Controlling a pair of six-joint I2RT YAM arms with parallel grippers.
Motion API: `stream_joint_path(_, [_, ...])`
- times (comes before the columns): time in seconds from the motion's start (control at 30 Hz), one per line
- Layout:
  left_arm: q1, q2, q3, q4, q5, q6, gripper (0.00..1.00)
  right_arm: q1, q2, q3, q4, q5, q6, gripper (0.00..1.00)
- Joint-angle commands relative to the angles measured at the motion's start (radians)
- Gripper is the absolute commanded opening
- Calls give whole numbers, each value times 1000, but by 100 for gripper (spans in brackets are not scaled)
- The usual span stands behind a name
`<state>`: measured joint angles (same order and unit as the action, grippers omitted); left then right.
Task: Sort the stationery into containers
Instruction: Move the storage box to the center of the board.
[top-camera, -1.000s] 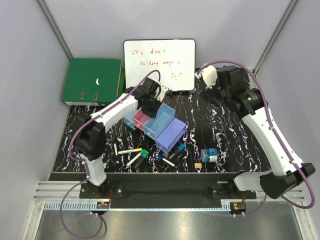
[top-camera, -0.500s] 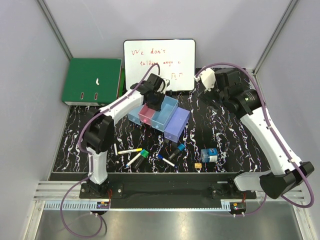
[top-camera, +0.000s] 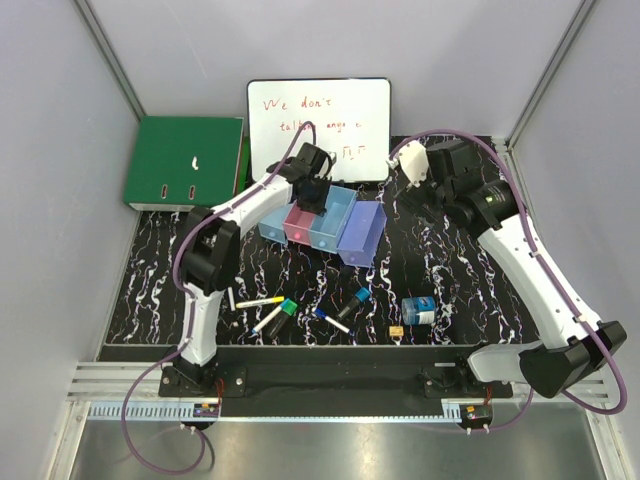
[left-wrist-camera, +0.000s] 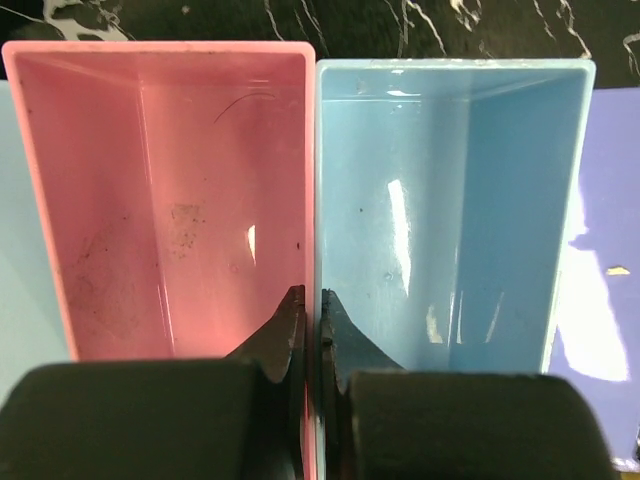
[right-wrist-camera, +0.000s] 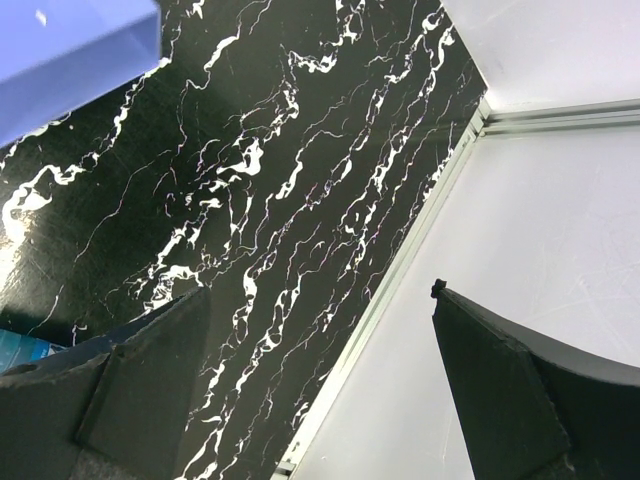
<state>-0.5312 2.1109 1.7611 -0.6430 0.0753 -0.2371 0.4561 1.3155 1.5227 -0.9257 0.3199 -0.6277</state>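
The containers (top-camera: 345, 228) are a joined row of light blue, pink, light blue and purple bins at the back middle of the black marbled table. My left gripper (top-camera: 312, 196) reaches into the row from above, its arm coming from the left. It is shut (left-wrist-camera: 310, 312) on the wall between the pink bin (left-wrist-camera: 170, 190) and the blue bin (left-wrist-camera: 440, 190); both are empty. The stationery lies near the front edge: a yellow marker (top-camera: 260, 301), a green-capped marker (top-camera: 286, 310), a blue pen (top-camera: 330, 318), a teal-capped marker (top-camera: 354, 300), a blue-white cylinder (top-camera: 419, 310) and a tiny yellow piece (top-camera: 396, 331). My right gripper (right-wrist-camera: 320, 292) hangs open and empty over the table's back right edge.
A whiteboard (top-camera: 318, 125) leans against the back wall just behind the bins. A green binder (top-camera: 185, 160) lies at the back left. The purple bin's corner (right-wrist-camera: 70, 50) shows in the right wrist view, across the table from the enclosure wall (right-wrist-camera: 540, 200).
My left gripper has pulled the row of bins back towards the whiteboard and to the right, turning it more square to the table. The right arm has shifted only slightly.
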Motion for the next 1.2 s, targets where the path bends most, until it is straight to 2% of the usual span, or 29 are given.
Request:
stream_joint_path(0.0, [11,90,-8,-20,-54,-11,0,-5,-25,-9,14,-19,16,100])
stream_joint_path(0.1, [11,106,12,-36,-118,2,0,-5,-19,-7,16,-30,20,100])
stream_joint_path(0.4, [11,168,46,-72,-127,5,0,-4,-12,-6,16,-45,23,100])
stream_joint_path(0.8, [11,262,106,-99,-51,10,0,-4,-12,-19,14,-48,20,100])
stream_joint_path(0.93, [11,261,92,-103,-59,2,7,-5,4,-12,13,-62,22,100])
stream_joint_path(0.97, [11,261,92,-103,-49,5,12,-5,5,-10,13,-65,23,100])
stream_joint_path(1.0, [11,259,89,-106,-46,5,24,-5,8,-10,11,-70,25,100])
stream_joint_path(1.03, [11,256,87,-106,-40,7,45,-5,11,-12,11,-79,28,100])
stream_joint_path(1.07, [11,255,87,-104,-37,15,55,-4,13,-16,11,-84,28,100])
stream_joint_path(1.13, [11,247,84,-109,-31,19,69,-5,21,-19,7,-97,31,100])
stream_joint_path(1.17, [11,244,81,-110,-29,24,70,-5,25,-18,7,-100,31,100])
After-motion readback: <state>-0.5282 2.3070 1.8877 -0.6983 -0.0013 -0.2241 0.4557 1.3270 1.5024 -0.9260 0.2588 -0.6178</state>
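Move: The left hand still pinches the storage box by the wall between its red and blue compartments, a few cm clear of the table. Its resting place is almost beneath, about 2 cm back and 8 cm down. The whiteboard's middle is roughly 14 cm ahead, the green binder some 30 cm left and 10 ahead, the blue-capped marker about 23 cm back and 9 right. From the right hand the place is some 32 cm left, 6 ahead, 27 below. Downward and slightly forward, the left hand eases the pinched box about 2.5 cm onto the table just short of the whiteboard, its left side tilting up a few degrees. It almost pauses, then opens, releases the wall and sinks roughly 3 cm more, one finger on the red side and one on the blue. ##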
